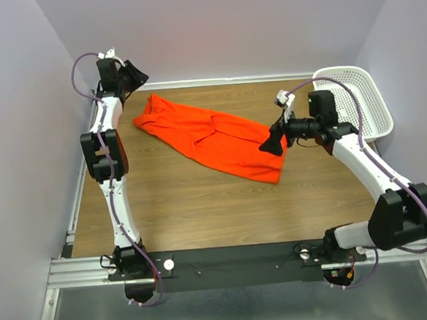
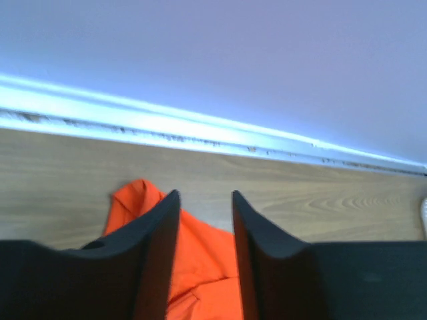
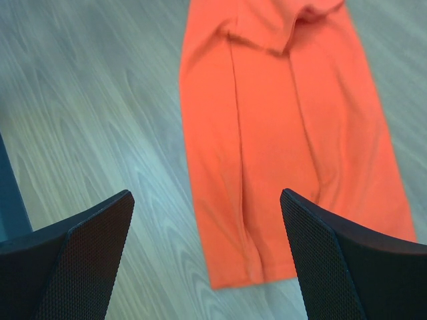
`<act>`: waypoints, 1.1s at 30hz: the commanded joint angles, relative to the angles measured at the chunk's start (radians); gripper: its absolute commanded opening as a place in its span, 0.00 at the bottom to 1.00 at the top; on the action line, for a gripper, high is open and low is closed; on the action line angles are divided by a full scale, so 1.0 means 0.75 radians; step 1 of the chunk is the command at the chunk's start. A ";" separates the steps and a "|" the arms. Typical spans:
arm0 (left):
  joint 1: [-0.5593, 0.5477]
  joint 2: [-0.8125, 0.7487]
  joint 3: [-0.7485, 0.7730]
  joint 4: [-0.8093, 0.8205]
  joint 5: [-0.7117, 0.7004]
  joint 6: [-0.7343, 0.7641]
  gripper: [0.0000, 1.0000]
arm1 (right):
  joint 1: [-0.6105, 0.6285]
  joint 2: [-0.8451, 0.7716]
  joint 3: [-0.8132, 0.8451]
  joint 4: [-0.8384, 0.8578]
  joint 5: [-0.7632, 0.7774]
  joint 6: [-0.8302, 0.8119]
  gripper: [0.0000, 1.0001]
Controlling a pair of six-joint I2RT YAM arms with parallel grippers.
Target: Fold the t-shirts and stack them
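One bright orange-red t-shirt lies on the wooden table, folded into a long strip that runs diagonally from back left to centre right. My left gripper hangs above the shirt's back-left end, close to the back wall. In its wrist view the gripper is open, and the t-shirt shows below the gap, untouched. My right gripper hovers over the shirt's near-right end. Its wrist view shows it wide open above the t-shirt, holding nothing.
A white lattice basket stands at the back right, just behind the right arm. Lavender walls close in the back and both sides. A metal rail with both arm bases runs along the near edge.
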 commanded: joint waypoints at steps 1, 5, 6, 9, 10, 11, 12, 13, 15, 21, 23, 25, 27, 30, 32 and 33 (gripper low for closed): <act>-0.001 -0.180 -0.008 -0.026 -0.208 0.092 0.51 | 0.068 0.062 0.003 -0.227 0.013 -0.304 0.98; 0.003 -0.538 -0.261 0.054 -0.433 0.178 0.62 | 0.240 0.039 -0.102 -0.225 0.190 -0.509 0.98; 0.007 -0.589 -0.351 0.052 -0.468 0.188 0.63 | 0.272 0.041 -0.114 -0.223 0.199 -0.564 0.99; 0.017 -0.833 -0.653 0.089 -0.432 0.140 0.67 | 0.385 0.076 -0.128 -0.211 0.242 -0.638 1.00; 0.017 -0.896 -0.739 0.135 -0.411 0.119 0.67 | 0.456 0.090 -0.126 -0.191 0.270 -0.648 1.00; 0.021 -1.020 -0.823 0.166 -0.395 0.093 0.69 | 0.503 0.129 -0.120 -0.172 0.352 -0.655 1.00; 0.031 -1.080 -0.996 0.195 -0.346 0.046 0.70 | 0.544 0.156 -0.112 -0.140 0.403 -0.661 0.99; 0.037 -1.137 -1.077 0.215 -0.317 0.029 0.70 | 0.628 0.178 -0.104 -0.111 0.466 -0.647 0.99; 0.058 -1.319 -1.293 0.226 -0.260 -0.004 0.70 | 0.700 0.290 -0.049 -0.052 0.676 -0.557 0.92; 0.111 -1.874 -1.752 0.160 -0.233 0.088 0.72 | 0.849 0.542 0.084 0.044 0.982 -0.401 0.77; 0.111 -2.084 -1.893 0.136 -0.229 0.113 0.73 | 0.878 0.630 0.119 0.091 1.100 -0.369 0.75; 0.113 -2.203 -1.961 0.115 -0.229 0.131 0.73 | 0.876 0.710 0.174 0.094 1.166 -0.352 0.72; 0.113 -2.340 -2.012 0.065 -0.241 0.158 0.73 | 0.878 0.741 0.193 0.104 1.234 -0.342 0.70; 0.111 -2.449 -2.037 0.005 -0.251 0.199 0.74 | 0.878 0.792 0.221 0.104 1.277 -0.317 0.67; 0.113 -2.474 -2.037 -0.013 -0.243 0.207 0.74 | 0.878 0.819 0.232 0.104 1.306 -0.313 0.66; 0.111 -2.488 -2.035 -0.016 -0.233 0.211 0.74 | 0.876 0.851 0.242 0.104 1.334 -0.313 0.64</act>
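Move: The t-shirt's near long edge, where the right fingers are bound, lies about 13 cm left of the right hand, practically level fore and aft, and 19 cm below. The shirt's near right corner is some 5 cm back and 5 cm right of that hand, its far right corner about 13 ahead and 11 right. From the left hand, that near-edge spot lies roughly 34 cm back, 21 right, 14 below; the shirt's far left corner is 2 back, 2 right, 13 below. The shirt's near edge is what the right hand comes down to: it sinks about 18 cm and goes left 13, swinging back some 8 cm and then forward again, tipping its fingers steeply down by roughly 45 degrees and partly closing them around the edge without shutting. The left hand, already free of the shirt, opens wider and pulls far back towards its base, rising overall. ##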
